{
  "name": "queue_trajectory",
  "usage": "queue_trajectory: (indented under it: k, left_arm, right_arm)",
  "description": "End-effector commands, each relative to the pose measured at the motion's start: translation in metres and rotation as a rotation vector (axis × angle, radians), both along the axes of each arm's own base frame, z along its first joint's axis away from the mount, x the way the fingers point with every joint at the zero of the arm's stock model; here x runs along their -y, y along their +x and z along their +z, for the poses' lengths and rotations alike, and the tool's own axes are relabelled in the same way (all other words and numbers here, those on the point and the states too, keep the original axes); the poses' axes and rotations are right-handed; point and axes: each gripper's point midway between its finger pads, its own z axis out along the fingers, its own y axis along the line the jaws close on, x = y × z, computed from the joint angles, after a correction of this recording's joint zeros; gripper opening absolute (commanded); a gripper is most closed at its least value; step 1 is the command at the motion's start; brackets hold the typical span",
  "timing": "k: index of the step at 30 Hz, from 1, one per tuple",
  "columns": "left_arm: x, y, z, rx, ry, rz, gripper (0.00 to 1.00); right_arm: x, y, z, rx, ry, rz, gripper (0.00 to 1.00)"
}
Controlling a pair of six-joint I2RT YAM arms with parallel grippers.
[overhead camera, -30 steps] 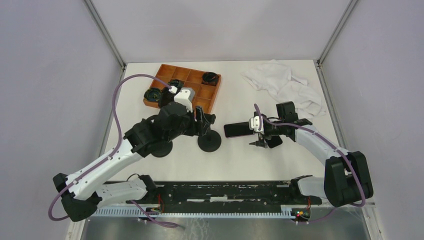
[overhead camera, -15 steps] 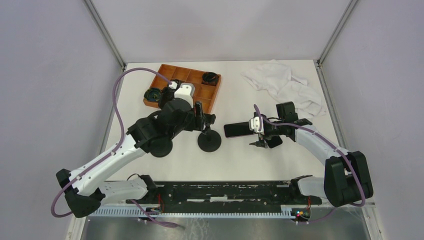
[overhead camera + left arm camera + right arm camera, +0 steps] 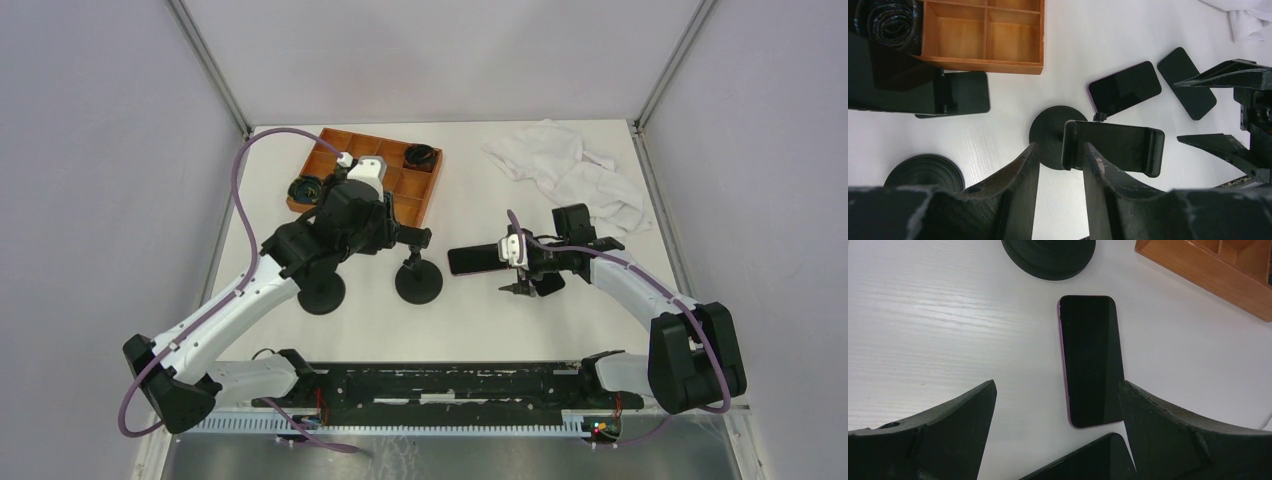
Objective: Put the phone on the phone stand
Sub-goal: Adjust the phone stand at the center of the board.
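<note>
A black phone point(image 3: 475, 259) point(image 3: 1125, 87) point(image 3: 1090, 360) with a purple edge lies flat, screen up, mid-table. Left of it stands the phone stand, a round black base point(image 3: 418, 284) point(image 3: 1048, 257) carrying an empty horizontal cradle point(image 3: 1113, 147). My left gripper point(image 3: 405, 237) point(image 3: 1060, 150) is at the cradle's left end. Its jaws are narrowly apart, the cradle's end lip sits by the right finger, and a gap shows beside the left finger. My right gripper point(image 3: 520, 272) point(image 3: 1058, 385) hovers wide open over the phone's near end and holds nothing.
A second black phone point(image 3: 548, 284) point(image 3: 1187, 82) point(image 3: 1083, 462) lies just right of the first, under the right gripper. Another stand point(image 3: 322, 294) point(image 3: 925, 172) sits to the left. An orange divided tray point(image 3: 400, 190) with black rolls is behind it, and a white cloth point(image 3: 565, 170) lies back right.
My left gripper's jaws have narrowed and the left arm has pulled back toward the tray. The right arm and both phones have not moved.
</note>
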Motion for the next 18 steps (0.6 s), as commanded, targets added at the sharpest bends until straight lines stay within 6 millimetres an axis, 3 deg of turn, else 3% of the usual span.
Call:
queue_trajectory:
  k: [1,9,13,15,18]
  left_arm:
    - [0.012,0.003,0.004,0.024,-0.028,-0.064,0.43]
    - [0.016,-0.003,-0.011,-0.006,-0.042,-0.093,0.38]
    - [0.017,-0.003,-0.016,-0.011,-0.031,-0.103,0.21]
    - [0.017,-0.003,-0.018,-0.009,-0.015,-0.116,0.05]
    - [0.017,-0.002,-0.022,0.006,0.004,-0.133,0.02]
  right_arm:
    - [-0.001,-0.004,0.004,0.002,0.018,0.02,0.98]
    - [-0.001,-0.004,0.003,-0.003,0.017,0.019,0.98]
    - [-0.001,-0.004,0.003,-0.006,0.017,0.02,0.98]
    - [-0.001,-0.004,0.003,-0.004,0.017,0.019,0.98]
    - [-0.001,-0.004,0.003,-0.005,0.017,0.019,0.98]
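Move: The left hand is poised over the left end of the phone stand's holder. The holder's middle lies about 5 cm to its right, level fore and aft, and 3 cm lower. On the table some 25 cm below the hand, the second stand's round base is about 18 cm left and 3 cm back; the pink-edged phone is about 20 cm right and 6 cm ahead. From the idle right hand the holder is about 21 cm left, 1 cm ahead and 13 cm higher. Right and down in one short easing move, about 1.5 cm each way, the left hand settles its half-open fingers around the left end of the stand's holder, turning roughly 5 degrees clockwise. Then it stays in place while the fingers close almost fully and pinch that end, the grip effort rising at the last. ##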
